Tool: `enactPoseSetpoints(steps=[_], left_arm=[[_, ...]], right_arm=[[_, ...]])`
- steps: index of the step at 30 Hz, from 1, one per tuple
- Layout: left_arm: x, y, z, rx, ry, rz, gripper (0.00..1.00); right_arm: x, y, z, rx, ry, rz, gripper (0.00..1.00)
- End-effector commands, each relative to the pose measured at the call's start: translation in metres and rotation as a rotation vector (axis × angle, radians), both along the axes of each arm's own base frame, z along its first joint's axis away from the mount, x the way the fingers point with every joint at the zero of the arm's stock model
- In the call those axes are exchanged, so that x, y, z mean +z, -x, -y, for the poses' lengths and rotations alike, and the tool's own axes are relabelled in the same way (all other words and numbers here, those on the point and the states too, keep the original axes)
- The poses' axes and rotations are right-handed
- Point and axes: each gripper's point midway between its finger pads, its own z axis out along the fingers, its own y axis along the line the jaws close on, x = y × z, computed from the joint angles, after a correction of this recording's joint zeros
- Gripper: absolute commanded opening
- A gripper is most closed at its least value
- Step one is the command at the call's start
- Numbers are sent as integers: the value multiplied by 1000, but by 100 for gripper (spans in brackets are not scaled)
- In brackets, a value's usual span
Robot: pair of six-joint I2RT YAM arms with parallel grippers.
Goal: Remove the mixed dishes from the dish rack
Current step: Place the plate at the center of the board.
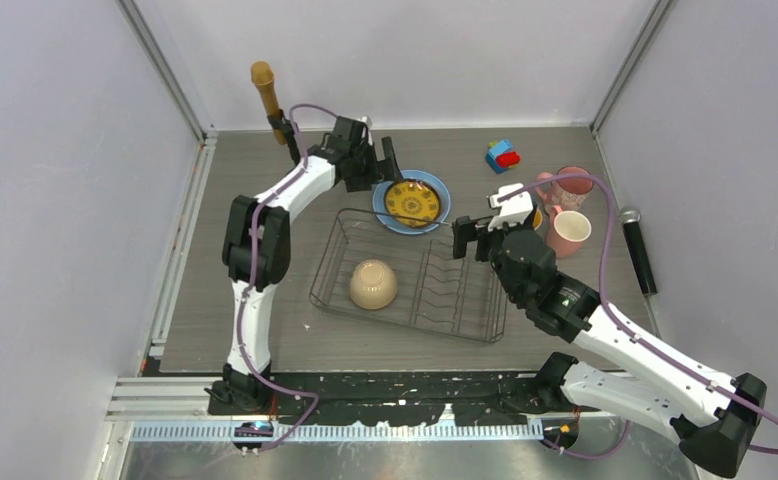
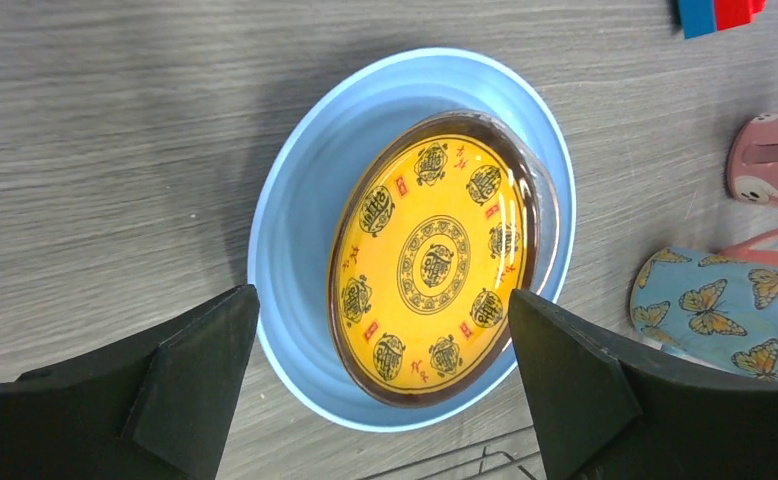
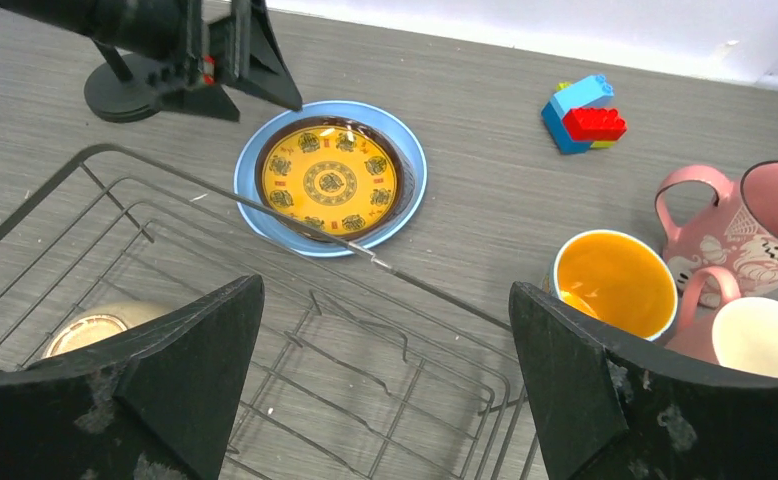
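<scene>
The yellow patterned plate (image 1: 411, 201) lies on the light-blue plate (image 1: 442, 207) on the table, just behind the dish rack (image 1: 322, 270). My left gripper (image 1: 383, 172) hovers open over the plates' left side; in the left wrist view its gripper (image 2: 383, 300) frames the yellow plate (image 2: 435, 255) without touching it. A beige bowl (image 1: 373, 284) sits upside down in the rack's left part. My right gripper (image 1: 473, 238) is open above the rack's back right corner, its gripper (image 3: 387, 290) empty. The blue mug (image 3: 615, 283) and two pink mugs (image 3: 765, 225) (image 3: 760, 340) stand right of the rack.
A red-blue toy block (image 1: 503, 155) lies at the back right. A brown microphone on a black stand (image 1: 265, 90) stands at the back left, close to the left arm. A black microphone (image 1: 637, 245) lies along the right edge.
</scene>
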Motion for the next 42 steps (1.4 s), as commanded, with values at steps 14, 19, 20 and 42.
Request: enactPoseSetpoints(steps=[14, 19, 20, 42], left_arm=[[132, 79, -62, 57, -66, 275, 100], [124, 159, -56, -48, 96, 185, 100], [124, 171, -54, -65, 133, 187, 100], [98, 263, -87, 1, 82, 120, 100]], right_arm=[[-16, 3, -60, 324, -173, -177, 100], [-33, 8, -94, 445, -232, -318, 100], [-31, 6, -95, 429, -244, -339, 100], [-97, 48, -160, 940, -31, -471, 100]])
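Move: The upturned bowl lies in the rack, about 25 cm back and 3 cm to the left of the left hand, a few cm lower; from the right hand it is some 23 cm left, 2 cm back and 20 cm below. The yellow plate on the blue plate sits 7 cm to the left hand's right, about level ahead and 4 cm lower. The rack's middle is about 9 cm right of the bowl and 2 cm farther out. Leave the yellow plate, already released, and bring the left gripper back some 27 cm and a little left towards the bowl, arching up about 12 cm first and then sinking again. Meanwhile sweep the right gripper about 15 cm left and 12 cm down towards the bowl from its other side, turning it counter-clockwise and tipping its fingers down. Keep both grippers wide open, short of the bowl. ##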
